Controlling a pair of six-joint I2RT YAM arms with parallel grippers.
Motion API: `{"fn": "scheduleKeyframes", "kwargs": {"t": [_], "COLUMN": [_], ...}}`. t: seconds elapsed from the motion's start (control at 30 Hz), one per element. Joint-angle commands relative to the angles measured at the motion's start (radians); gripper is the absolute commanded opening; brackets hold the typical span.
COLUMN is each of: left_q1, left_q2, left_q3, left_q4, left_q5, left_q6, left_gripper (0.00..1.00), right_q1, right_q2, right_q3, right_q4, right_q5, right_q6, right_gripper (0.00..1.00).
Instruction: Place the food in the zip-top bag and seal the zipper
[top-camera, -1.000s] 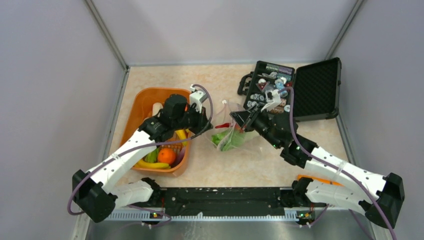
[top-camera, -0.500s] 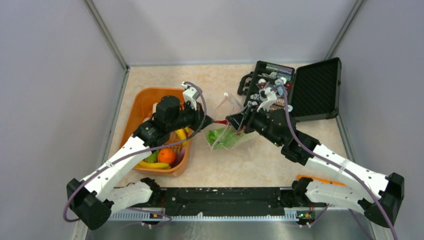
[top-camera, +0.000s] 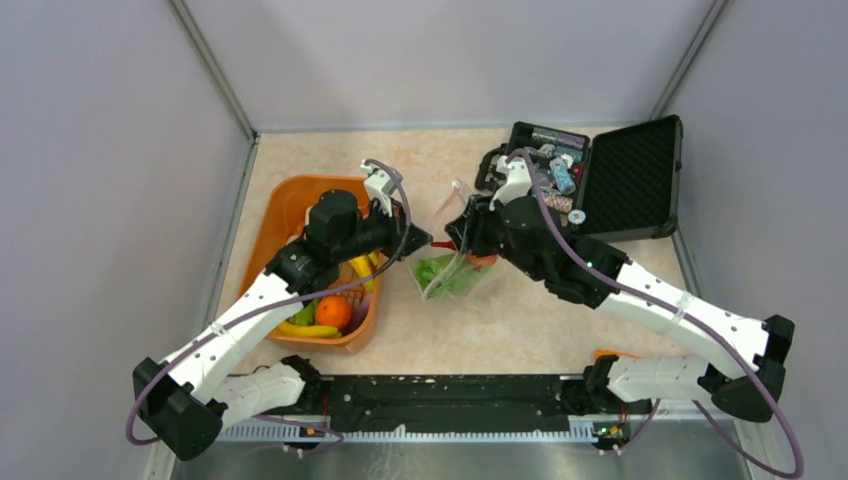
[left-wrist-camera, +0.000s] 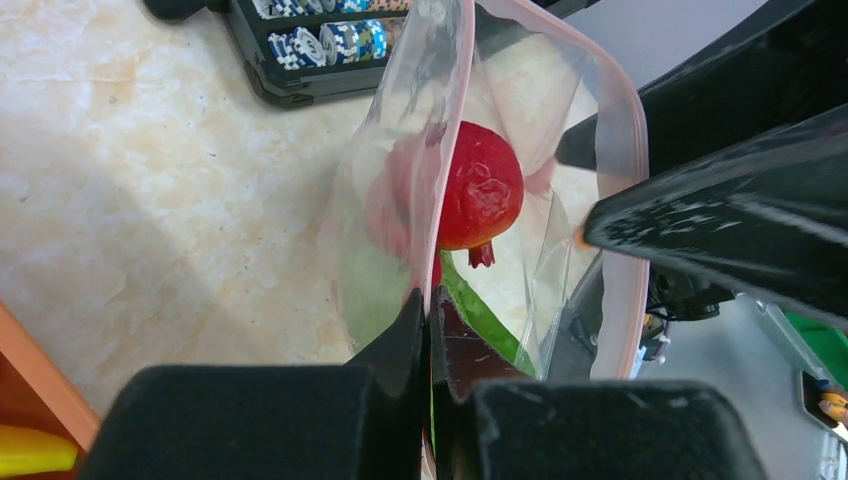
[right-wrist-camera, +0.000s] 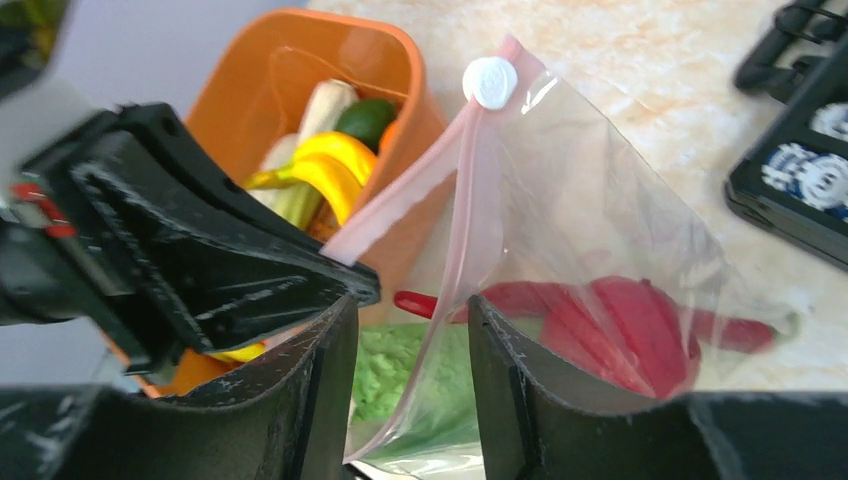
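The clear zip-top bag lies between the arms, its mouth lifted. My left gripper is shut on the bag's mouth edge, seen from above at the left gripper. Inside the bag are a red fruit, red pieces and a green piece. My right gripper is open, its jaws either side of the pink zipper without pinching it. The white slider sits at the strip's far end. More food, an orange and bananas, lies in the tub.
The orange tub stands left of the bag, under my left arm. An open black case with small chips stands at the back right. Grey walls close in the table on three sides.
My right gripper has opened and turned at the bag's mouth. My left gripper has closed fully on the bag's edge and raised it a little.
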Motion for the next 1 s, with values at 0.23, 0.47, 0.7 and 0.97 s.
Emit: {"fn": "scheduleKeyframes", "kwargs": {"t": [0.23,0.47,0.7,0.97], "left_q1": [-0.004,-0.006,-0.018,-0.049], "left_q2": [-0.02,-0.019,0.016,0.178], "left_q3": [0.081,0.113,0.265,0.38], "left_q4": [0.082,0.098,0.107,-0.107], "left_q5": [0.016,0.072,0.306,0.298], "left_q6": [-0.033,-0.048,-0.12,-0.009], "left_gripper": [0.0,0.0,0.0,0.0], "right_q1": [0.068,0.069,0.069,0.066], "right_q2": [0.044,-0.085,-0.29,-0.295], "right_q3": [0.11,-0.001,-0.16,-0.185], "right_q4": [-0.192,-0.003,0.213,0.197], "right_q5": [0.149,0.081,0.066,0.094], "right_q6": [-0.031,-0.049,-0.064,-0.047], "right_gripper": [0.22,0.0,0.0,0.0]}}
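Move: The bag's near rim lies between the right hand's open fingers, only about 1 cm back, 1 cm to its right and 2 cm below the hand point. The zipper slider is some 8 cm ahead, 1 cm left and 2 cm down; the pomegranate in the bag about 4 cm ahead, 5 cm right and 14 cm down. From the left hand, already pinching the rim's left side, that near rim is roughly 6 cm right, 1 cm back and 2 cm above. Down about 3 cm and slightly right goes the right hand, rolling over the bag's rim and closing its fingers to pinch the film; it then rises some 7 cm while drawing right and back, rolling the other way and tipping up. The left hand keeps its pinch on the rim and lifts about 11 cm, slowly at first, drifting right and a little back. ##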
